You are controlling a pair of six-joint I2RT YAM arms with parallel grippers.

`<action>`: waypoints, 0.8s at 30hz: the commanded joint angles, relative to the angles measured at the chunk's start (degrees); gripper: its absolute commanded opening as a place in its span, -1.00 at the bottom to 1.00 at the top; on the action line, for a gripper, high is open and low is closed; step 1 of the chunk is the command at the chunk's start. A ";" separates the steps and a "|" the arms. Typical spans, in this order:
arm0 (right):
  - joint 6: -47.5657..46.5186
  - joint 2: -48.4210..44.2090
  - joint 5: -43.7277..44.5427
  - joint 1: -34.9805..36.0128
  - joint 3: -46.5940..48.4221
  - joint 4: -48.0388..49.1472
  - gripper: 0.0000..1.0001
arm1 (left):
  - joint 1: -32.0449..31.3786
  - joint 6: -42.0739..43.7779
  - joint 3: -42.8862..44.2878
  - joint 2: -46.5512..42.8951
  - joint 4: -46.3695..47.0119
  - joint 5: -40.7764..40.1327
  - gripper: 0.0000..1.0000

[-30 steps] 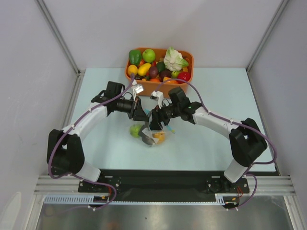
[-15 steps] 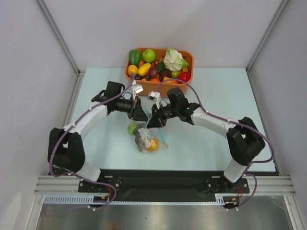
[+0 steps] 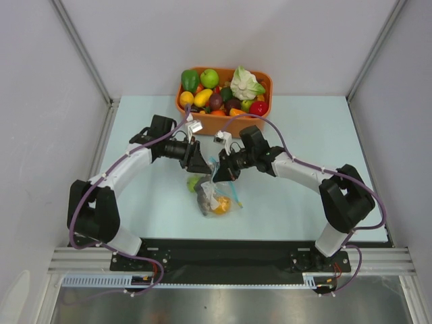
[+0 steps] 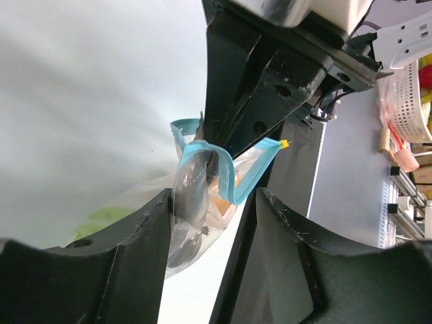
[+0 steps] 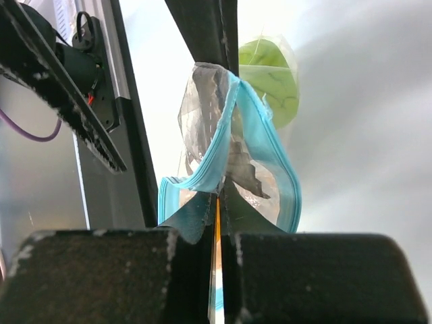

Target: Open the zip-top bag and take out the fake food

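The zip-top bag (image 3: pixel 214 197) hangs between my two grippers above the table. My right gripper (image 3: pixel 220 173) is shut on its light-blue zip strip (image 5: pixel 226 145), which gapes in a loop. In the right wrist view the right gripper (image 5: pixel 219 202) pinches one lip. My left gripper (image 3: pixel 202 165) is open in the left wrist view (image 4: pixel 212 196), and the clear film (image 4: pixel 189 196) lies against its left finger. The grey fish (image 5: pixel 239 169), the orange fruit (image 3: pixel 220 205) and the lime-green fruit (image 3: pixel 194 182) show through the plastic.
The orange tub (image 3: pixel 202 121) stands at the back middle, full of toy fruit, with a white-and-green cauliflower (image 3: pixel 246 84) on top. Grey walls close in the table on the left, right and back. A black rail (image 3: pixel 223 250) runs along the near edge.
The right gripper shifted left with the bag, then back right. The bag swung with it and now hangs slightly lower. The left arm barely moved.
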 commanded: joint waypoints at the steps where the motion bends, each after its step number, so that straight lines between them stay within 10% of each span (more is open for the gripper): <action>1: -1.06 -3.60 1.46 -0.58 -0.24 -0.74 -1.00 | 0.64 1.76 1.55 -0.93 0.23 0.72 0.14; 24: 1.75 -2.55 20.27 1.62 9.34 -7.07 -1.00 | -6.04 -6.24 7.69 -1.90 -2.13 -20.11 0.12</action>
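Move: The right hand has the bag's blue rim pinched at its fingertips; the green food lies about 6 cm to its left and 2 back, the brown food 7 cm back and 3 left, the orange food 8 cm back and 2 right, all some 7 cm lower. From the half-open left hand, the pinched rim is roughly 3 cm right, 2 back and 2 below. The right hand, still pinching, pulls the bag rim about 5 cm forward and up, half-open left hand following. ##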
